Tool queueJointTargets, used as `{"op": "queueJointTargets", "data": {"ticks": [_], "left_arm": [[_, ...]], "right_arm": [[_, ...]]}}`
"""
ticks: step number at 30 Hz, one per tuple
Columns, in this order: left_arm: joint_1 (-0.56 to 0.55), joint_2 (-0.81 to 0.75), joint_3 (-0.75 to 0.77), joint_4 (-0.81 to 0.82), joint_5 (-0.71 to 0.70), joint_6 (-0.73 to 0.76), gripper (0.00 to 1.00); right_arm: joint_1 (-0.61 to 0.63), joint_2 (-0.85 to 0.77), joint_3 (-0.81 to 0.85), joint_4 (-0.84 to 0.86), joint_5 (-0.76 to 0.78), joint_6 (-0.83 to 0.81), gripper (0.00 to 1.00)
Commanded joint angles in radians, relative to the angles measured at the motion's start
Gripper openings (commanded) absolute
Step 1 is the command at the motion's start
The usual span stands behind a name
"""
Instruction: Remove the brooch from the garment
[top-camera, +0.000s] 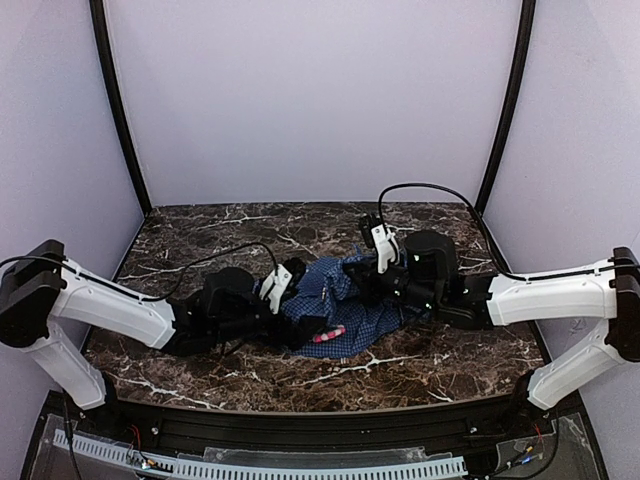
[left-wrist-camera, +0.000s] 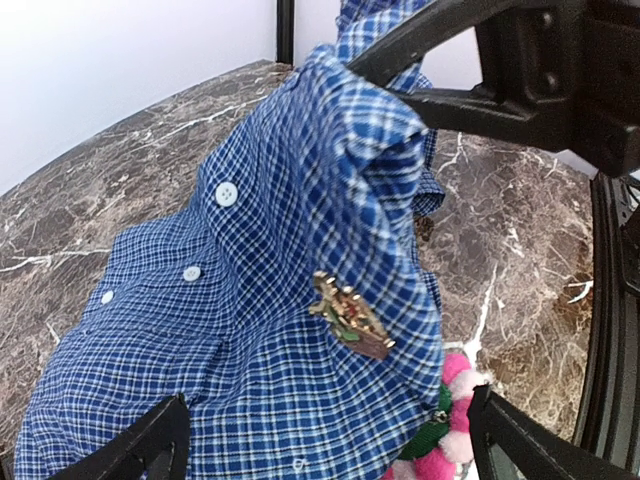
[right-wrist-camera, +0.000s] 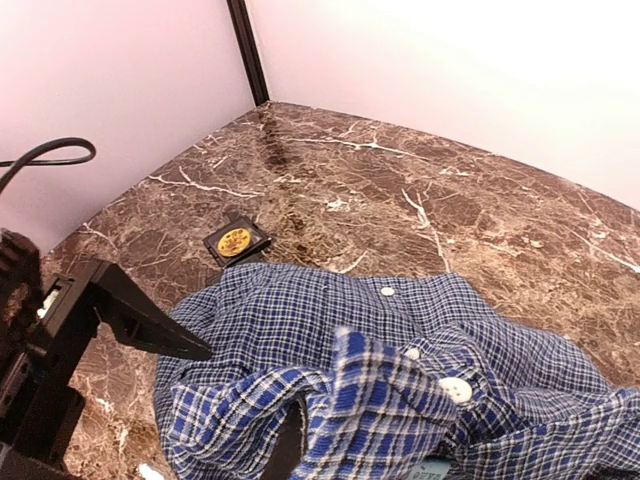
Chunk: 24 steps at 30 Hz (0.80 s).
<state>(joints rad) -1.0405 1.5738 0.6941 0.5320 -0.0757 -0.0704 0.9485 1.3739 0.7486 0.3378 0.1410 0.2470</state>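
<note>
A blue plaid shirt (top-camera: 340, 300) lies crumpled mid-table between both arms. In the left wrist view a gold brooch (left-wrist-camera: 350, 315) with red and green bits is pinned on a raised fold of the shirt (left-wrist-camera: 250, 300). A pink and green pom-pom ornament (left-wrist-camera: 440, 430) hangs at the shirt's edge below it and shows as a pink spot in the top view (top-camera: 330, 333). My left gripper (left-wrist-camera: 325, 430) is open, with its jaws on either side of the cloth just below the brooch. My right gripper (right-wrist-camera: 380, 440) is shut on a lifted fold of the shirt (right-wrist-camera: 400, 390) and holds it up.
A small black square holder with a gold disc (right-wrist-camera: 237, 242) lies on the marble table (right-wrist-camera: 420, 190) just beyond the shirt. The right gripper's black finger (left-wrist-camera: 450, 45) crosses the top of the left wrist view. Pale walls enclose the table.
</note>
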Motion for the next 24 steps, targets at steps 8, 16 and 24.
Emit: {"op": "queueJointTargets", "data": {"ticks": [8,16,24], "left_arm": [[-0.022,0.068,0.115,0.102,0.026,0.007,0.99],[-0.031,0.118,0.176,0.029,0.019,0.016,0.75],[-0.034,0.128,0.186,-0.004,0.002,0.017,0.42]], "right_arm": [[-0.010,-0.029,0.039,-0.070,0.098,-0.003,0.00],[-0.010,-0.038,0.042,-0.086,0.124,0.002,0.00],[-0.011,-0.034,0.046,-0.093,0.126,0.002,0.00]]}}
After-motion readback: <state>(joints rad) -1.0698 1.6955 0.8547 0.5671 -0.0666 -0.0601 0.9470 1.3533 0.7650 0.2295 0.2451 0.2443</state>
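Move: The brooch hangs on the lifted garment fold about 5 cm to the left hand's right, 3 cm ahead of it and roughly 1 cm above it. The right fingers pinch the top of that fold; from that hand the brooch is some 6 cm below, 1 cm to the left and about level fore and aft. The pink flower lies about 4 cm to the left hand's right, level with it fore and aft and some 8 cm below. The left hand, wide open at first, goes right and up towards the brooch, about 5 cm across and 4 cm up, then sinks a good centimetre while its fingers close to roughly half open on either side of the brooch's fold. The right hand keeps its shut pinch on the garment and holds the fold up, easing about 2 cm to the right and turning some 5 degrees clockwise; firm contact of the left fingers with the brooch can't be made out. ##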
